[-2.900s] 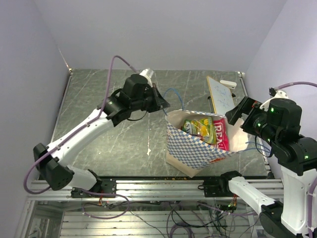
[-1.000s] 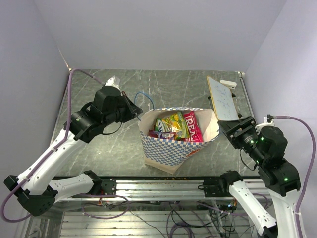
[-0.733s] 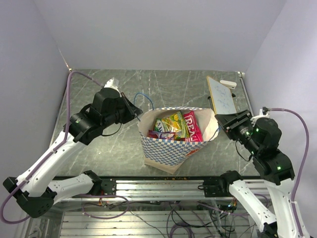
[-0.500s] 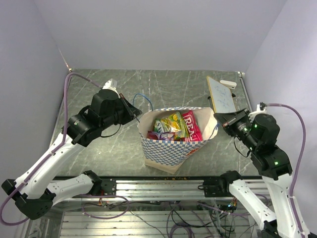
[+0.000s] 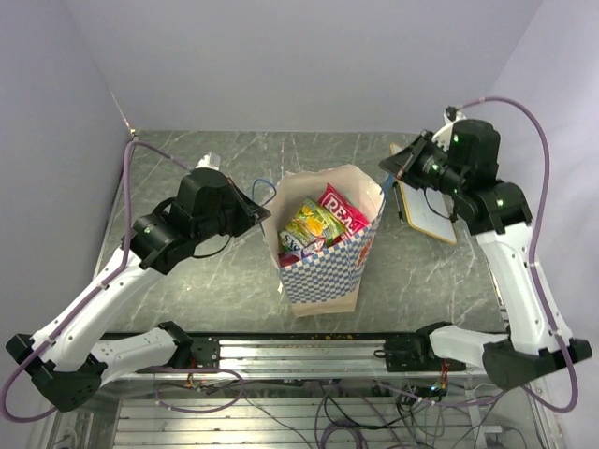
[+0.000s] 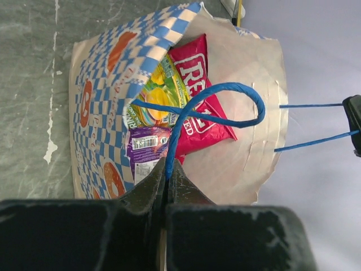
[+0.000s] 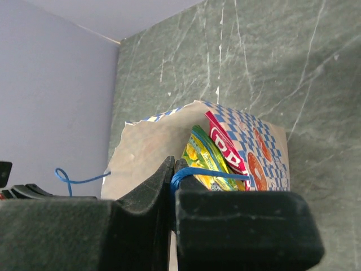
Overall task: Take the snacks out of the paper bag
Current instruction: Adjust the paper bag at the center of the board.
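Note:
The paper bag (image 5: 328,267) stands mid-table, blue-and-white checked outside (image 6: 96,96), cream inside (image 7: 149,144), its mouth held open between my two grippers. The snacks sit inside: a red packet (image 5: 343,211), a yellow-green one (image 5: 312,223) and a purple one (image 5: 291,258), also seen as the red packet (image 6: 194,68), the yellow-green one (image 6: 153,96) and the purple one (image 6: 144,148). My left gripper (image 5: 266,214) is shut on one blue string handle (image 6: 225,93). My right gripper (image 5: 387,169) is shut on the other handle (image 7: 211,172), raised behind the bag's right side.
A flat white board (image 5: 428,204) with a tan edge leans at the back right, just under my right arm. The green marble table (image 5: 187,299) stretches left and in front of the bag. Grey walls close in on three sides.
My right gripper shut on the bag's right handle and the arm swung toward the back. The bag's mouth narrowed and the bag stood taller. The left arm moved to the left.

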Available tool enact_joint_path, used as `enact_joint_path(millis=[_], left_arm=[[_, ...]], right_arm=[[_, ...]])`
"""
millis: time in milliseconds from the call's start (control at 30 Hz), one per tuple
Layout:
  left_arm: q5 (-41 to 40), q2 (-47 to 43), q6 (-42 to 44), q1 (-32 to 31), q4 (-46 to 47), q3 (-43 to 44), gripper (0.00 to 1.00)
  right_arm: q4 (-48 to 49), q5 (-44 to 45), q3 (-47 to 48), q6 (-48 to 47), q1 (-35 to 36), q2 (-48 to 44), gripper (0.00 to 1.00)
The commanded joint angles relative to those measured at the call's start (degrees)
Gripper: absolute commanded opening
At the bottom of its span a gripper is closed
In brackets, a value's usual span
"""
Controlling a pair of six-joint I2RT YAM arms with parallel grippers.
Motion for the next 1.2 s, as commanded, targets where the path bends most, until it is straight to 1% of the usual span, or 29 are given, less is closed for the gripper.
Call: enact_joint_path(millis=[0,100,200,333,400,533,600,633,700,733,800,900,967,1067,1167], left_arm=[[1.77,1.19,-3.81,0.39,10.4,1.51,0.07],[4.05,3.45,-5.06,0.3,13.43,0.58,0.07],[4.59,3.89,-6.54,-1.74,15.59,-1.81,0.07],[2.98,1.83,-7.39,-5.7,15.23,-5.78,0.07],[3.66,0.38,-7.78,-6.98,14.03,-8.05,0.09],[6.19,-3.83,-7.71,-8.71,10.71,-13.32,0.14],[6.47,-6.6,-7.48,-9.24,7.16,-14.81,0.15],[6.61,-8.73,-7.37,-9.43,4.98,-15.26,0.17],[6.41,-11.63,-5.98,-9.4,1.02,-15.37,0.24],[6.31,-12.89,-5.44,-9.4,-1.26,-15.06,0.29],[6.54,-14.55,-3.96,-9.41,-7.11,-13.59,0.44],[6.1,-17.09,-2.8,-9.45,-15.38,-10.57,0.61],[4.3,-19.77,-2.85,-9.44,-19.52,-8.04,0.71],[2.2,-23.17,-3.03,-9.37,-21.03,-2.99,0.79],[-1.16,-21.46,-2.3,-9.39,-22.11,3.52,0.8]], right_arm=[[6.72,-0.9,11.65,-10.89,-0.04,3.17,0.0],[6.89,-1.42,15.99,-15.95,-0.12,6.1,0.0],[6.11,-3.0,19.74,-20.26,-0.1,9.15,0.0],[7.86,-8.55,21.64,-24.3,-0.07,10.88,0.0],[9.01,-10.98,20.93,-25.26,-0.05,11.36,0.0],[12.16,-19.56,17.14,-23.76,-0.03,12.16,0.0],[17.33,-25.09,12.87,-19.17,-0.1,11.19,0.0],[20.68,-28.77,10.64,-16.1,-0.05,10.71,0.0],[26.28,-33.98,7.25,-10.55,0.17,9.96,0.0],[28.45,-35.36,5.77,-8.18,0.34,9.68,0.0],[29.7,-36.68,4.56,-5.15,0.51,9.62,0.0],[27.14,-36.49,5.73,-6.01,2.08,9.69,0.0],[27.43,-35.88,5.46,-6.4,3.4,9.04,0.0],[28.73,-34.94,4.41,-5.85,5.67,8.45,0.0],[27.99,-32.66,4.1,-7.6,9.06,8.27,0.0]])
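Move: The paper bag stands between my hands, and I already pinch a blue handle in each. Its middle is about 10 cm to my left hand's right, 4 cm back and 18 cm below; the yellow packet inside is some 9 cm right and 1 cm back, the red packet 14 cm right and 4 cm ahead. From my right hand, the bag is some 12 cm left, 11 cm back and 24 cm below, while the whiteboard lies 15 cm right and 5 cm ahead. I swing the bag round by its handles: my right hand, still gripping its handle, goes forward and up about 4 cm, then sweeps left some 11 cm while easing back, turning roughly 40 degrees counter-clockwise. My left hand first goes right and down about 5 cm, then draws back and left, opens wide and lets go of its handle, rising at the end. ##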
